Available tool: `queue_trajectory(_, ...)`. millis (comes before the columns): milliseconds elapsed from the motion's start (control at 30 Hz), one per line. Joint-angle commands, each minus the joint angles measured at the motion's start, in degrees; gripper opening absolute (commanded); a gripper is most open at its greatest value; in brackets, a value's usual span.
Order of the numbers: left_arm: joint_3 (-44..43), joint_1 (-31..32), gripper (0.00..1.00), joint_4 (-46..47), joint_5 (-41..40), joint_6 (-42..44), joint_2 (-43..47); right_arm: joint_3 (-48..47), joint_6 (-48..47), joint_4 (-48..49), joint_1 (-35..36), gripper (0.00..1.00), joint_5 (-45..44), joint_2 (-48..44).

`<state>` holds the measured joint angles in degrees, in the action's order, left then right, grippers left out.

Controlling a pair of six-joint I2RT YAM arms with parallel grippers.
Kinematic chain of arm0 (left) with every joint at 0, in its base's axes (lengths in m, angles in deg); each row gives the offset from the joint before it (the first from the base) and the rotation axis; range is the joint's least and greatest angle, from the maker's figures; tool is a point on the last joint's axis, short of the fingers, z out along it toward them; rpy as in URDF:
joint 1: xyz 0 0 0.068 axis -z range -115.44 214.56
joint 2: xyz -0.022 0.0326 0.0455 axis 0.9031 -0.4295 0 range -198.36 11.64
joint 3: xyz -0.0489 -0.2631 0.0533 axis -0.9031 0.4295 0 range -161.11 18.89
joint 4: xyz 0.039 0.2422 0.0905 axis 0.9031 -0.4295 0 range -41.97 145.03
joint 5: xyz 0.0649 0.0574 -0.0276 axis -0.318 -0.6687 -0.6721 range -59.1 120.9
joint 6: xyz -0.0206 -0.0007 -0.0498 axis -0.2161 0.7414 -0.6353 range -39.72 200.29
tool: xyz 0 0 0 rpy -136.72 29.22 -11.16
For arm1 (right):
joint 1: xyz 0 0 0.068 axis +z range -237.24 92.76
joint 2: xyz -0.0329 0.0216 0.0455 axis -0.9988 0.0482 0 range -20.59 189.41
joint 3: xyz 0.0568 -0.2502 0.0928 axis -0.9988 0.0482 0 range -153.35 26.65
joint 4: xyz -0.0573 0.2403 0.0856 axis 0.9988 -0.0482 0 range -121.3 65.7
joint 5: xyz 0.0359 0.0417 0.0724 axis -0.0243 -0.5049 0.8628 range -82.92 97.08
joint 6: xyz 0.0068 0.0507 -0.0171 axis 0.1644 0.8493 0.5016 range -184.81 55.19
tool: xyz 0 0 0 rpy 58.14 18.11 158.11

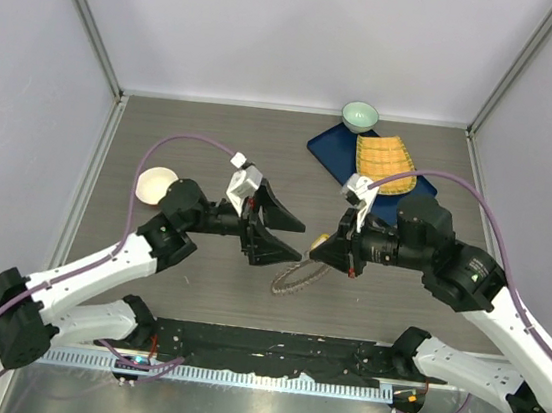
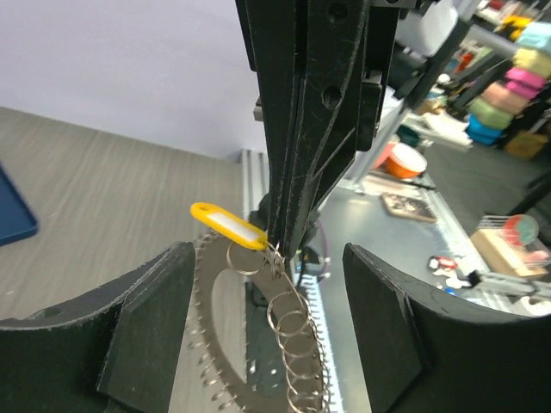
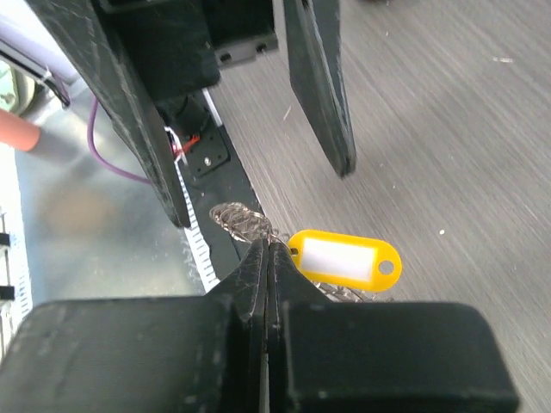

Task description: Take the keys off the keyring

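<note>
The keyring (image 1: 292,277) hangs tilted above the table between both arms, fringed with small thin metal rings (image 2: 205,344). A yellow tag (image 1: 322,240) sticks out at its top. My right gripper (image 1: 313,253) is shut on the keyring right beside the tag; in its own view the right gripper (image 3: 271,251) pinches the wire next to the yellow tag (image 3: 344,261). My left gripper (image 1: 299,242) is open, one finger on each side of the ring's top without touching it. In the left wrist view the keyring (image 2: 293,331) dangles between its fingers (image 2: 146,335).
A small green bowl (image 1: 360,114) stands at the back. A blue tray (image 1: 331,151) with a yellow woven mat (image 1: 387,165) lies in front of it. A white bowl (image 1: 155,185) sits at the left. A black rail (image 1: 279,348) runs along the near edge.
</note>
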<state>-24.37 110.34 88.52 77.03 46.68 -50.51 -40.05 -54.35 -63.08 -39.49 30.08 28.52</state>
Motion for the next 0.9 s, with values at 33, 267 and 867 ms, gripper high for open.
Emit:
queue_trajectory(33, -1.6, 0.2, 0.74, -14.7, -5.3, 15.6, 7.1, -5.3, -4.9, -6.7, -0.2, 0.01, 2.7, 1.3)
queue_trajectory(267, 1.7, 0.4, 0.72, -15.3, 0.5, 22.6, 8.6, -6.8, -7.8, -11.5, -0.2, 0.01, 10.9, 2.0)
queue_trajectory(867, 15.6, 4.3, 0.7, 9.8, -0.5, 28.1, 10.8, -7.7, -12.0, -19.1, 0.0, 0.01, 29.0, 6.0)
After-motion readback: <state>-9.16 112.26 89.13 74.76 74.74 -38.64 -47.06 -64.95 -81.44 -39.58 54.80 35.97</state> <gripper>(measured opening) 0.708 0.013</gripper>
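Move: The right hand holds the keyring pinched by a wire loop, its big disc hanging with the middle about 5 cm below those fingertips, 3 cm back and 2 cm to their left; the yellow tag pokes out some 2 cm ahead of them, level and neither left nor right. From the open, empty left hand the disc's middle is roughly 4 cm to the right, 5 cm back and 5 cm lower; the tag is about 5 cm to the right and 1 cm ahead, level. Keeping its pinch on the loop beside the tag, the right hand first dips slightly, then draws the keyring back about 7 cm towards its own base and the table's near edge, swinging its fingers some 25 degrees counter-clockwise so they point slightly back. The left hand, fingers staying wide open and empty, first draws left away from the keyring by a couple of centimetres, then sinks about 5 cm and eases slightly back, rolling roughly 25 degrees about its pointing direction with its forward side coming up. ##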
